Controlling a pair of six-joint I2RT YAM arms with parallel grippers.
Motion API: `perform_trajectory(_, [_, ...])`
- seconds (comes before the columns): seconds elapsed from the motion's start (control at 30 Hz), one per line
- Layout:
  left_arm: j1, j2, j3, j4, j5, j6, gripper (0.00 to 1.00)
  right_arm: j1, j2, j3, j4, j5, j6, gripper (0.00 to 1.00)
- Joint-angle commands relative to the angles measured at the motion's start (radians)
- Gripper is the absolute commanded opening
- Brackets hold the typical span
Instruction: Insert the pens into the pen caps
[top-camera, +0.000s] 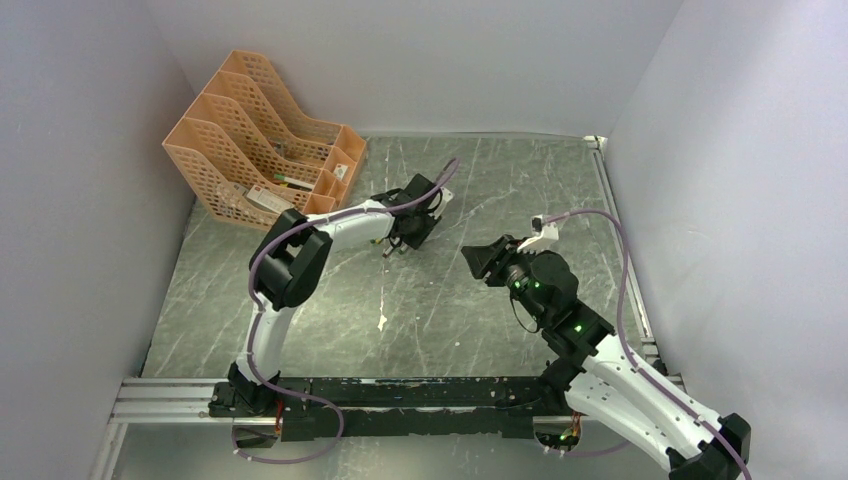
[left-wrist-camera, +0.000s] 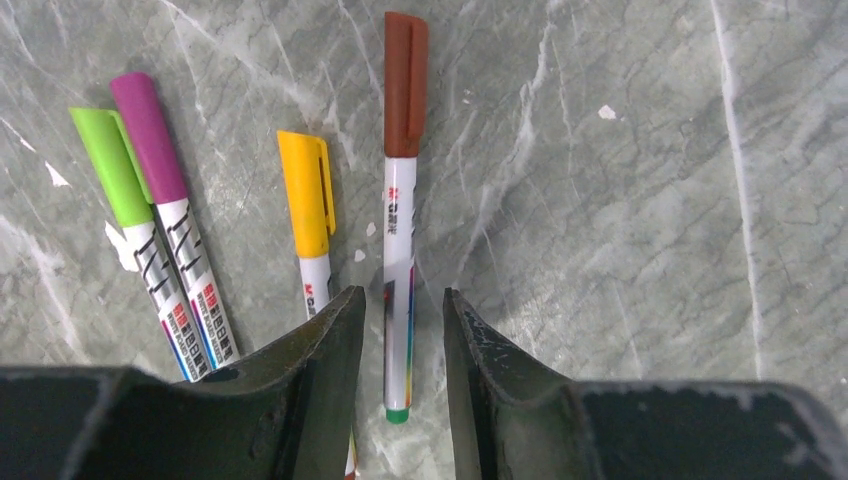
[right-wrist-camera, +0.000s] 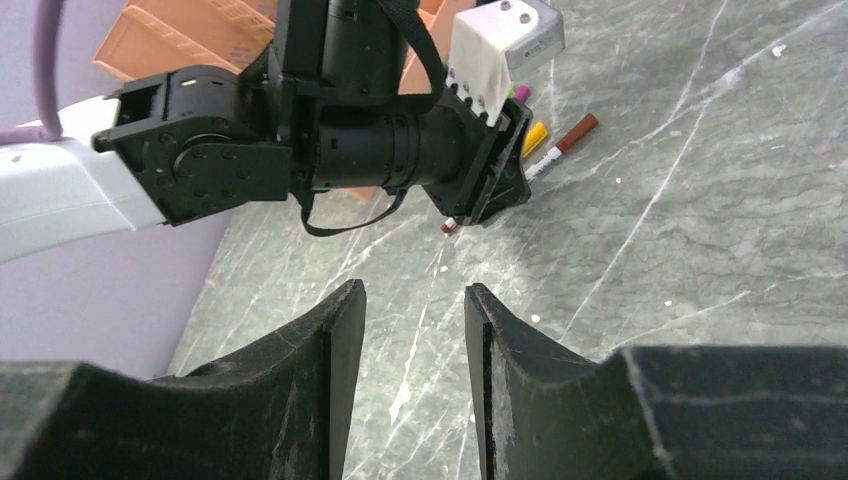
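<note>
In the left wrist view, several white-barrelled pens lie on the grey marble table, each with its cap on: green cap (left-wrist-camera: 108, 165), magenta cap (left-wrist-camera: 150, 135), yellow cap (left-wrist-camera: 305, 195) and brown cap (left-wrist-camera: 405, 85). The brown-capped pen (left-wrist-camera: 399, 260) lies lengthwise between the jaws of my left gripper (left-wrist-camera: 403, 295), which is open with a gap on each side of the barrel. My right gripper (right-wrist-camera: 410, 290) is open and empty, hovering right of centre (top-camera: 478, 258) and facing the left wrist. From there the brown-capped pen (right-wrist-camera: 565, 143) shows beyond the left gripper.
An orange mesh file rack (top-camera: 260, 140) stands at the back left, close to the left arm's elbow. A small white scrap (top-camera: 382, 322) lies mid-table. Grey walls close in on three sides, and a metal rail (top-camera: 620, 240) runs along the right edge.
</note>
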Motion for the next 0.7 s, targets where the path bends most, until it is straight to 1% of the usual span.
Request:
perform_trajectory(0.0, [0.002, -0.103, 0.005, -0.032, -0.006, -0.017, 0.44, -0.001, 0.005, 0.002, 0.015, -0.002, -0.014, 0.41])
perform_trajectory(0.07, [0.001, -0.144, -0.012, -0.007, 0.003, -0.024, 0.44, 0.001, 0.009, 0.0, 0.018, -0.004, -0.014, 0.41])
perform_trajectory(0.13, [0.0, -0.183, -0.028, 0.024, 0.05, -0.024, 0.44, 0.0, 0.011, -0.003, 0.021, -0.003, -0.01, 0.41])
perform_trajectory(0.23, [-0.001, -0.214, -0.058, 0.074, 0.213, -0.013, 0.4, 0.0, 0.008, -0.006, 0.02, 0.005, -0.007, 0.4])
perform_trajectory(0.3, [-0.001, -0.205, -0.061, 0.09, 0.306, -0.014, 0.35, 0.001, 0.004, -0.002, 0.013, 0.01, -0.007, 0.4])
perform_trajectory(0.4, [-0.002, -0.149, -0.026, 0.062, 0.382, -0.013, 0.29, 0.0, -0.005, 0.003, -0.004, 0.02, -0.007, 0.4])
perform_trajectory(0.47, [-0.002, -0.115, -0.015, 0.058, 0.419, -0.015, 0.25, -0.001, -0.015, 0.007, -0.015, 0.027, -0.009, 0.4])
perform_trajectory(0.53, [-0.002, -0.089, -0.013, 0.074, 0.425, -0.026, 0.24, 0.0, -0.024, 0.008, -0.027, 0.033, -0.01, 0.4])
perform_trajectory(0.67, [-0.001, -0.042, 0.016, 0.07, 0.385, -0.039, 0.24, 0.0, -0.041, 0.012, -0.049, 0.039, -0.012, 0.4])
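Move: The brown-capped pen I have just let go of lies between my left fingertips, its middle about 3 cm ahead, 2 cm to the right and 1 cm below. The yellow pen's middle is roughly 1 cm ahead and 2 cm left of this hand, the purple pen's some 5 cm ahead and 5 cm left, and the green's just beyond it, 5 cm ahead and 7 cm left. From my right hand, the brown pen lies around 18 cm ahead, 13 cm left and 21 cm down. With my left fingers already open, I lift straight up off the brown pen by about 9 cm, arc right and back, away from the row of pens, then sink some 5 cm over bare table on the pen's near right side. On the way I narrow the empty fingers and roll my hand roughly 20 degrees, its left side dipping, with a slight clockwise turn. ##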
